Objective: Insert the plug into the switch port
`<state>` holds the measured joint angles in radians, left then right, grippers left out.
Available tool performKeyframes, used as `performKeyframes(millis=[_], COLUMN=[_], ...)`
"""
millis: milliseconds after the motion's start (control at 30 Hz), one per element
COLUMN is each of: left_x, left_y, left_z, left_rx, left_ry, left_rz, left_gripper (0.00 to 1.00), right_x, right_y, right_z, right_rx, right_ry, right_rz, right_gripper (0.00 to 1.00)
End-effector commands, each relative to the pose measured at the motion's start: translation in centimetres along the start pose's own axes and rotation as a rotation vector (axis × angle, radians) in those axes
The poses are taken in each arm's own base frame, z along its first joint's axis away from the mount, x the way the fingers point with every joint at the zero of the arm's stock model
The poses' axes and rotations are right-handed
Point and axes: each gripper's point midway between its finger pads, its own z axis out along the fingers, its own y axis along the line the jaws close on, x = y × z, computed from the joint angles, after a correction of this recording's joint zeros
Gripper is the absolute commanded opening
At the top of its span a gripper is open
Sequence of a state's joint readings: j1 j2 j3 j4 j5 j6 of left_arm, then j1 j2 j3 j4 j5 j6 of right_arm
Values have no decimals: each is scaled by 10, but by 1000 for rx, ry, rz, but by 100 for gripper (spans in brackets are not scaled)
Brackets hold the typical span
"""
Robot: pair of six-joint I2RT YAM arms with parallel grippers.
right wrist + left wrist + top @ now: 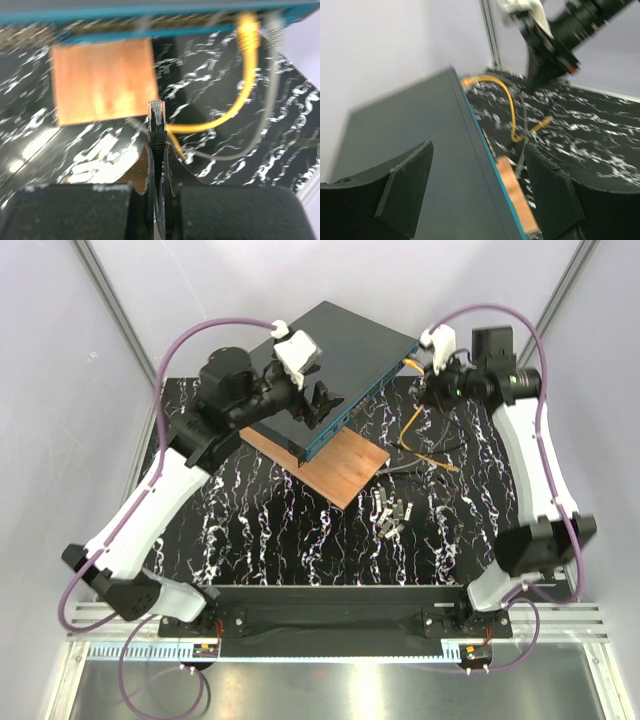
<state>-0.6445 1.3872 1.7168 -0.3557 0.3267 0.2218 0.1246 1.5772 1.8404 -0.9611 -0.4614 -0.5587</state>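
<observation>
The switch is a flat dark box with a teal front face and a blurred row of ports. The plug, a yellowish tip on a thin yellow cable, sits at a switch port near the right end of that face. The cable's other end lies loose on the mat. My right gripper is shut on a black cable's boot, whose clear connector points at the switch from a short way off. My left gripper is open, its fingers hovering above the switch's top without touching it.
A wooden board lies under the switch's near corner. Several small grey modules are scattered on the marbled black mat. A thin grey cable runs to the switch beside the yellow one. White walls close in the back.
</observation>
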Motion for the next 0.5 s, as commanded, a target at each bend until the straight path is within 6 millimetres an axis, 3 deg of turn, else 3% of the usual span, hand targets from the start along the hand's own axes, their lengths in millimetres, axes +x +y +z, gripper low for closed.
performKeyframes(millis=[0, 100, 200, 300, 367, 467], left_x=[14, 27, 32, 35, 33, 28], left_y=[11, 16, 22, 27, 23, 5], left_z=[3, 7, 10, 13, 12, 9], left_rx=[-62, -70, -86, -101, -63, 67], left_ry=[64, 95, 102, 106, 96, 82], left_rz=[-168, -217, -230, -248, -224, -133], left_gripper=[80, 80, 81, 81, 82, 84], right_x=[-32, -35, -28, -23, -26, -36], right_y=[-42, -53, -65, -69, -63, -36], right_z=[13, 26, 50, 61, 61, 37], right_rx=[137, 154, 158, 158, 128, 34], right_ry=[-42, -44, -32, -27, -42, -66], right_rz=[30, 40, 44, 46, 41, 27], right_gripper=[0, 0, 0, 0, 0, 0])
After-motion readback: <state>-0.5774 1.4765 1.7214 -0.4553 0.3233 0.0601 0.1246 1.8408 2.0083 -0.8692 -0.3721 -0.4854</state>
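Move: The right hand holds the black cable's plug. The switch port beside the yellow plug lies about 14 cm ahead of this hand, 6 cm left and roughly 7 cm below. The yellow plug sits some 15 cm ahead and 5 cm left, and the gray plug next to it some 16 cm ahead and 3 cm left. From the left hand, above the switch lid, that port is about 13 cm ahead, 19 cm right and 13 cm lower. Forward and then also down, the right hand carries the pinched plug some 8 cm out and about 3.5 cm lower towards the switch's port face, quick at first and easing to a stop short of it, yawing slightly clockwise. The left hand, empty and open, sinks about 6 cm over the lid, edges 3 cm forward and tips its fingers some 15 degrees down. ##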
